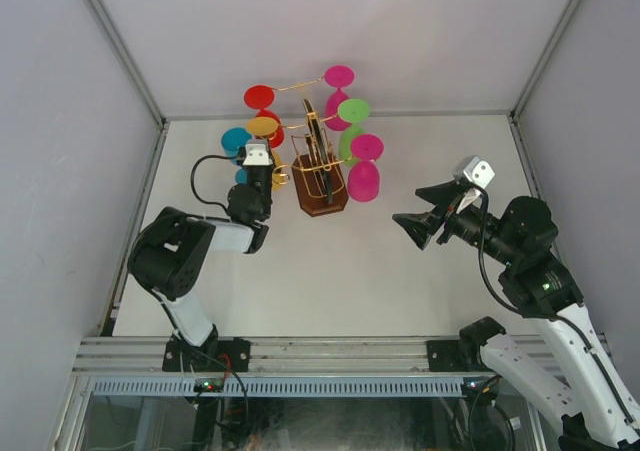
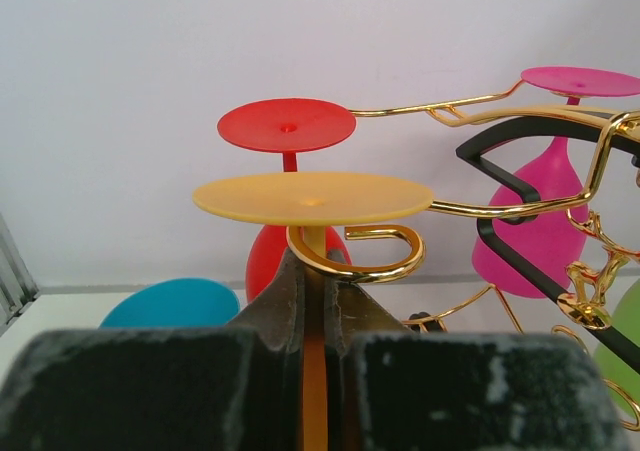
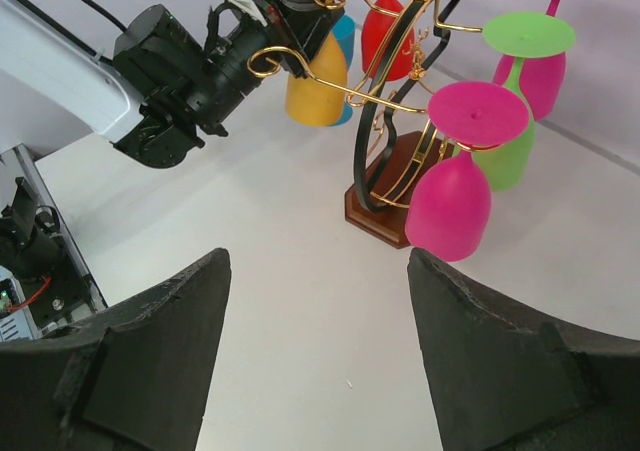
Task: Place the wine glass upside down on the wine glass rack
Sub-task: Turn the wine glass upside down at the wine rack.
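The wine glass is yellow and hangs upside down, its round foot [image 2: 312, 197] on top and its bowl [image 3: 315, 81] below. My left gripper [image 2: 318, 271] is shut on its stem, just under the foot. The stem stands inside a curled gold arm [image 2: 372, 265] of the wine glass rack [image 1: 320, 171], with the foot a little above the curl. The rack stands on a brown wooden base [image 3: 385, 211]. From above, the yellow foot [image 1: 263, 126] sits at the rack's left side, with the left gripper [image 1: 270, 174] beside it. My right gripper [image 3: 318, 271] is open and holds nothing, well to the right of the rack [image 3: 400, 121].
Other glasses hang inverted on the rack: red [image 2: 287, 126], pink [image 2: 540, 221], another pink [image 3: 455, 206] and green [image 3: 515, 151]. A blue glass [image 2: 170, 303] is low at the left. The right gripper [image 1: 412, 226] hovers above bare white table. Grey walls close in the sides and back.
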Tool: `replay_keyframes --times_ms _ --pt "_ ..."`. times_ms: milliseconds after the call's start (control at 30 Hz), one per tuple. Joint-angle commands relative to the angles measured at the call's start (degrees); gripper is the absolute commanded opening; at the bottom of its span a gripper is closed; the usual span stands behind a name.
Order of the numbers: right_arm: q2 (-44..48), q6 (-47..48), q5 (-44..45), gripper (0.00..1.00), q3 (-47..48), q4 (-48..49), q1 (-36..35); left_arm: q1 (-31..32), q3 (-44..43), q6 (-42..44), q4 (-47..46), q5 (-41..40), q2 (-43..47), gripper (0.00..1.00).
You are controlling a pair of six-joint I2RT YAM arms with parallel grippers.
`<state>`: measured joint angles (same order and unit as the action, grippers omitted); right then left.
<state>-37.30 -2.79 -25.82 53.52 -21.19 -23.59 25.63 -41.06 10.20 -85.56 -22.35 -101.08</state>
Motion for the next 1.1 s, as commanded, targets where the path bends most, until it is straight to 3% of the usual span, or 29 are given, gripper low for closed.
replay_keyframes --times_ms 0,367,767,1067 --pt "0.37 0.27 0.08 0.71 0.01 2.09 0.07 -1.19 0.23 1.77 -1.54 -2.52 2.82 0.0" --pt "0.57 0.42 0.33 0.71 0.01 1.89 -0.19 -1.21 6.69 0.52 -1.55 1.88 8.97 0.0" --pt "0.08 0.37 0.02 0.71 0.06 2.12 -0.14 -1.19 12.98 -1.88 -1.58 13.38 14.17 0.0" --pt "-0.05 0.33 -0.2 0.71 0.01 2.3 -0.26 -1.22 12.89 -1.23 -1.46 19.58 13.16 0.0"
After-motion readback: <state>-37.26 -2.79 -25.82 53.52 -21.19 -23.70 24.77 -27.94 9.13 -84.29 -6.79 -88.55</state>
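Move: The left hand holds the yellow glass upside down by its stem; the rack's hook curls round that stem about 3 cm above the hand point and 1 cm to its right. The red glass hangs about 10 cm ahead and 1 cm left, the blue glass stands roughly 9 cm ahead and 7 cm left, and the empty front hook is about 11 cm back and 4 cm right. From the right hand, the yellow glass's hook lies some 23 cm ahead, 26 cm left. Straight back towards its base for about 6 cm, staying level, the left hand draws the yellow glass and the hook round its stem away from the red and blue glasses, curving some 2 cm to the right towards the end. As it goes the wrist swings clockwise about 15 degrees, and the fingers stay shut on the stem. ##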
